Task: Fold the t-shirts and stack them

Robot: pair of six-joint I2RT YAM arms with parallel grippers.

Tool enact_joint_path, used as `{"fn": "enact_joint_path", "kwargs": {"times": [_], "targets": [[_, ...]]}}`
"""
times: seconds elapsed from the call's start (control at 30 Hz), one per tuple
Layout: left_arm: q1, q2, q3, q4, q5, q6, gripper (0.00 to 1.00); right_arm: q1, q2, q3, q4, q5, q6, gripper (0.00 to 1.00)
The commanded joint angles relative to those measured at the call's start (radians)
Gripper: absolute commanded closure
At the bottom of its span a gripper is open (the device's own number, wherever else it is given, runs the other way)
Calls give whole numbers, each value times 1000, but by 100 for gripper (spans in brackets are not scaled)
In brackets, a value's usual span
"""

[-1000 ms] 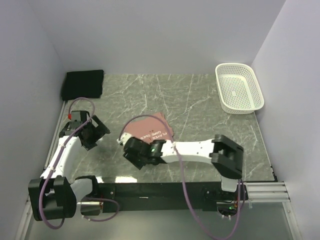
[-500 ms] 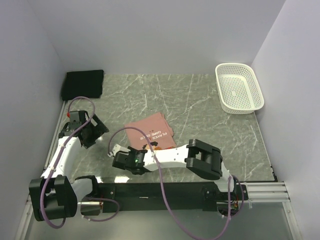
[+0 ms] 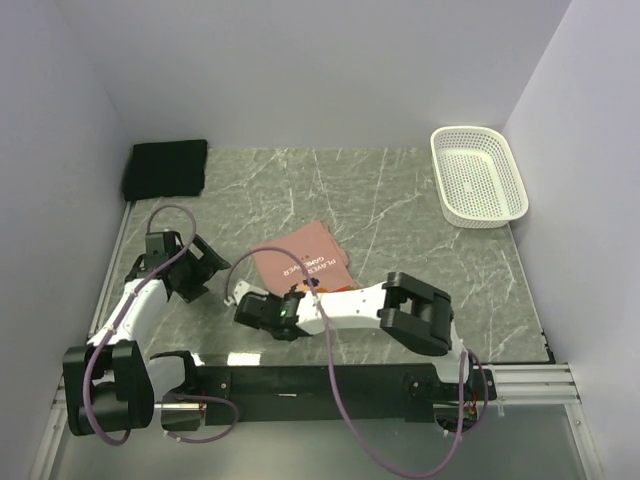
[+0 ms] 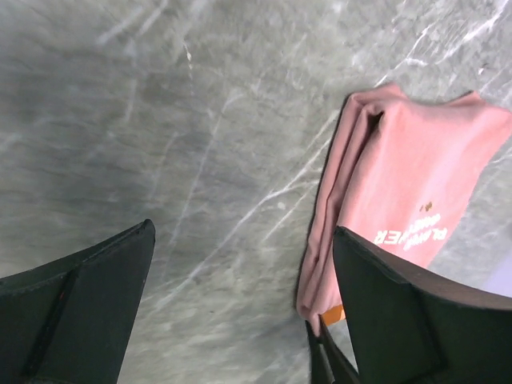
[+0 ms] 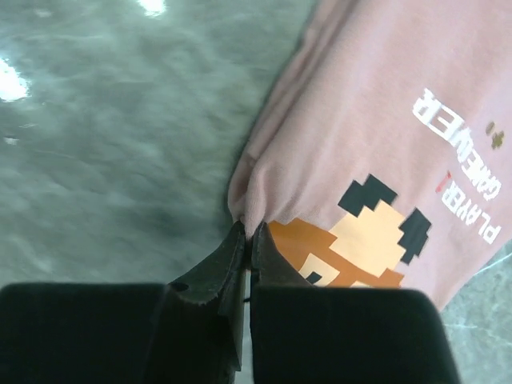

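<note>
The salmon-pink t-shirt (image 3: 305, 262) lies folded in the middle of the table, print and text facing up. My right gripper (image 3: 272, 298) is shut on its near-left corner; in the right wrist view the fingertips (image 5: 246, 228) pinch the fabric edge of the t-shirt (image 5: 384, 120) beside the orange pixel print. To the left of the shirt, my left gripper (image 3: 205, 270) hovers open with nothing between its fingers; its wrist view (image 4: 242, 232) shows bare table there and the shirt (image 4: 408, 176) to the right. The black t-shirt (image 3: 165, 168) lies folded at the far left corner.
A white mesh basket (image 3: 478, 175) stands at the far right by the wall. Walls close in the table at the left, back and right. The right arm's forearm (image 3: 350, 302) stretches across the near middle of the marble table (image 3: 400, 210).
My right gripper has shut on the pink shirt's near-left corner after reaching past it. The left gripper has drifted a little right, toward the shirt, still open.
</note>
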Motion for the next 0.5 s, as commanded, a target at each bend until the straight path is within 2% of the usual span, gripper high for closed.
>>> {"fn": "enact_joint_path", "kwargs": {"times": [0.0,0.17,0.3,0.47], "targets": [[-16,2,-24,115,89,-73,1,-68,-146,-28,47,-83,1,100],[-104,-24,-60,196,91,-186,1,-118,-255,-77,97,-173,24,100],[-192,-30,-127,340,134,-323,1,-145,-286,-103,124,-209,46,100],[-297,2,-172,443,106,-453,1,-155,-301,-132,152,-247,70,100]]}}
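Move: The left side edge of the folded t-shirt lies about 12 cm to the right of my open left hand, level with it and some 4 cm lower. The edge's far left corner is about 6 cm ahead and 10 cm right. My right hand already pinches the near left corner, about 9 cm back and 16 cm right of my left hand. From my right hand the t-shirt's middle is roughly 14 cm ahead and 5 cm right. With my right fingers still shut on the near left corner, I lift it about 7 cm and carry it some 3 cm forward, rolling that hand so its left side rises. Meanwhile I sweep my wide-open left hand about 9 cm to the right, nearly level, rolling its left side down some 15 degrees, up close to the shirt's left edge. ##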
